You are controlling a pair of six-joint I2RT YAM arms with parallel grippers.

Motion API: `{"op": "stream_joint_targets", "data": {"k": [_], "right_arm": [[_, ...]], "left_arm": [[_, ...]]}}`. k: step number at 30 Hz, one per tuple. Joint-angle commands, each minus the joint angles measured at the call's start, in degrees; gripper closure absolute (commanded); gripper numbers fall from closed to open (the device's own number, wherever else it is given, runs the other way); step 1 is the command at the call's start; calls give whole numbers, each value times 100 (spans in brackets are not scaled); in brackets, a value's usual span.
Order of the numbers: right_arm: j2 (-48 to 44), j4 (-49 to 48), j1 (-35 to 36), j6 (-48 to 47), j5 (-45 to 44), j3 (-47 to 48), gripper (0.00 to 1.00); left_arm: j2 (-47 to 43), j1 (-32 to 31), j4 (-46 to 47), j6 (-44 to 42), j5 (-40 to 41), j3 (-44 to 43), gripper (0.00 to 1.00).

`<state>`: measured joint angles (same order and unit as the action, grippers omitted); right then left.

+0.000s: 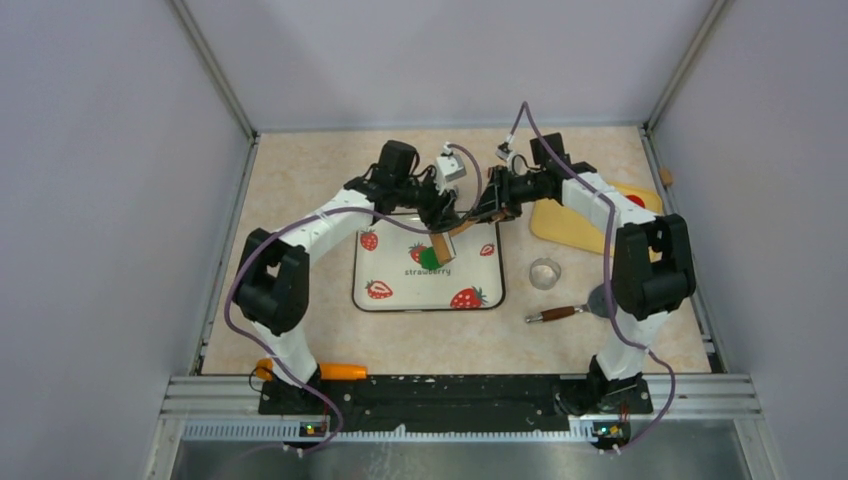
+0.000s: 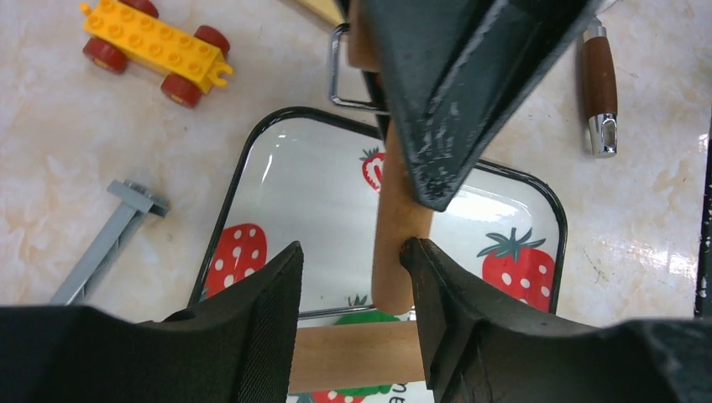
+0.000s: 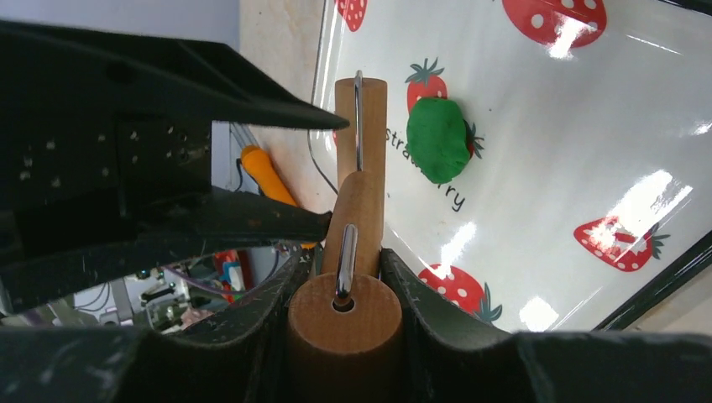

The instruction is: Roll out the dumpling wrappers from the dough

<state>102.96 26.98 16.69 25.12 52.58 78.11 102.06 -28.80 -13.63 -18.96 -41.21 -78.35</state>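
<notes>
The dough (image 3: pixel 438 138) is a dark green lump on the strawberry tray (image 1: pixel 428 305). A wooden roller with a handle (image 2: pixel 395 227) and a wire bracket hangs over it, its front drum (image 2: pixel 353 357) just above the dough (image 2: pixel 375 316). My right gripper (image 3: pixel 342 256) is shut on the roller's rear drum (image 3: pixel 340 336). My left gripper (image 2: pixel 348 256) straddles the handle with its jaws open: one finger (image 2: pixel 428 285) touches the wood, the other (image 2: pixel 277 294) stands apart. From above, both grippers meet over the tray's far edge by the dough (image 1: pixel 430 258). No dumpling wrappers are in view.
A clear round cutter (image 1: pixel 545 272) and a brown-handled tool (image 1: pixel 555 313) lie right of the tray, with a yellow board (image 1: pixel 570 225) behind them. A yellow toy car (image 2: pixel 155 46) and a grey strip (image 2: pixel 109 239) lie behind the tray. An orange object (image 1: pixel 342 371) sits by the left base.
</notes>
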Motion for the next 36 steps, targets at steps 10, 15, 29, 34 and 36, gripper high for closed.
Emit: {"op": "stream_joint_targets", "data": {"k": [10,15,29,34,36], "right_arm": [[-39,-46,-38,110,296,209,100],[-54,1,15,83,197,120,100],[147,219,564,-423,-873,303,100],[540,274,657,-602,-1144,378,100],[690,335,705,-702,-1291,416,100]], "left_arm": [[235,-533,404,-834,-26,106,60],[218,-534,710,-801,361,571,82],[191,-515,1832,324,1224,1353,100],[211,-508,2154,663,1503,1831,100],[190,-511,2213,738,1544,1991,100]]}}
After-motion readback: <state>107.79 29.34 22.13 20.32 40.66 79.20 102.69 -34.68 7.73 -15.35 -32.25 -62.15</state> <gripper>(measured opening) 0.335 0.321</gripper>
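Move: The roller's bare handle, its other end held by the right hand, lies about 3 cm right and 2 cm back of the left fingers, nearly level. From the left hand, the wide roller hangs some 4 cm back, 2 cm left and 5 cm down, and the green dough is 6 cm back, 4 cm left, 11 cm down. From the right hand, the dough is 14 cm left, 5 cm back and 11 cm down; the metal cup is 10 cm right, 8 cm back, 10 cm down. The left fingers close on the handle just above the wide roller, after slipping some 4 cm to the right and slightly back, with the handle between them. The right hand keeps its grip on the upper end; then both hands sink about 5 cm together towards the tray, the right tipping its left side down by some 10 degrees. ##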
